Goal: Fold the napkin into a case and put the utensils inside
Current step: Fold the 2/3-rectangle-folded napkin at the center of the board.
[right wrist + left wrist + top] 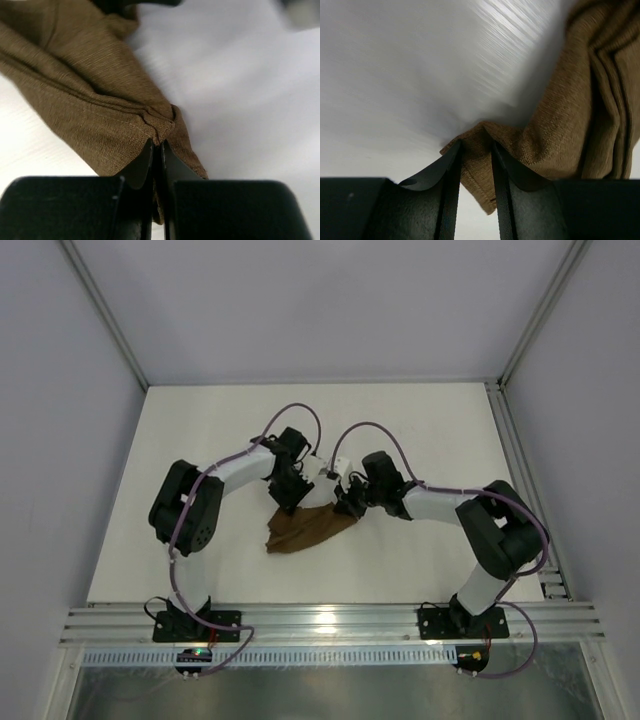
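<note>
The napkin (305, 530) is a dark brown cloth, bunched and creased near the middle of the white table, stretched between my two grippers. My left gripper (292, 502) is at its upper left corner. In the left wrist view the jaws (476, 145) stand apart with that corner of the napkin (570, 110) lying loosely between them, bare table showing in the gap. My right gripper (345, 508) is at the cloth's upper right end. Its jaws (157, 142) are pinched tight on a gathered fold of the napkin (75, 90). No case and no utensils are in view.
The white table (200, 440) is bounded by grey enclosure walls. A metal rail (330, 625) runs along the near edge by the arm bases, and another rail (512, 450) runs down the right side. Both forearms converge over the table's middle.
</note>
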`<state>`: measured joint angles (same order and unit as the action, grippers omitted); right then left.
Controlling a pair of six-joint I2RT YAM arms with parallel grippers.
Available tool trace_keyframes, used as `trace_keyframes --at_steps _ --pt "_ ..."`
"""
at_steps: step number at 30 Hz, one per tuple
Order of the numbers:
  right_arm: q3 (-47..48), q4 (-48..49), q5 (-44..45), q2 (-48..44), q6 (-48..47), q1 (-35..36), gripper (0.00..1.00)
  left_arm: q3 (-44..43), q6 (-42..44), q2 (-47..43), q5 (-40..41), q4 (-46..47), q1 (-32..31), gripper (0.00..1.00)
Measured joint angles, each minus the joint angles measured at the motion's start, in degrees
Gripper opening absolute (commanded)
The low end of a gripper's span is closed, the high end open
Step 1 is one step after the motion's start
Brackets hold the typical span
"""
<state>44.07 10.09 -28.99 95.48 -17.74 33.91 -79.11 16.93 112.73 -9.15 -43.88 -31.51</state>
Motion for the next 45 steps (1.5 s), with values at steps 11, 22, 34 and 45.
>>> trace_keyframes --at_steps 11,22,34,45 --pt "18.7 -17.4 -6.0 9.3 -17.3 -2.1 0.03 8.7 -1.1 -6.5 -10.6 -8.8 -0.2 0.33" --pt "30.1 -30.8 -9.7 15.6 -25.9 -2.8 0.05 8.8 -2.3 -20.6 -10.6 -6.9 5.9 0.50" --pt "34.1 -32.0 -10.3 20.1 -14.8 -4.5 0.05 14.9 -8.6 -19.9 -15.9 7.3 -0.6 0.95" --pt "33.2 -28.3 -11.7 20.1 -10.5 -4.8 0.05 20.2 -10.8 -22.6 -10.8 14.7 -6.5 0.94"
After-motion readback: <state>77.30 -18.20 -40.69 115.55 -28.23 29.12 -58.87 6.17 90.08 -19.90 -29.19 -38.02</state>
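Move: My left fingers stand part open astride the napkin's far left corner, close to the table. From them the napkin's middle is about 4 cm back and 5 cm to the right, and its near left corner some 8 cm back and 4 cm left. Its right end, about 14 cm to the right and 1 cm back, is already pinched in my right fingers; from that hand the napkin's middle is roughly 9 cm left, 2 cm back and slightly lower. I swing the napkin round between my two hands: my left draws its left end back about 9 cm along the table, while my right keeps its pinch and carries the right end some 6 cm forward and a little left, twisting counter-clockwise and then partly back. My left then rises forward off the cloth, opens wide and moves right and back over the napkin, tips swinging about 20 degrees rightward. ##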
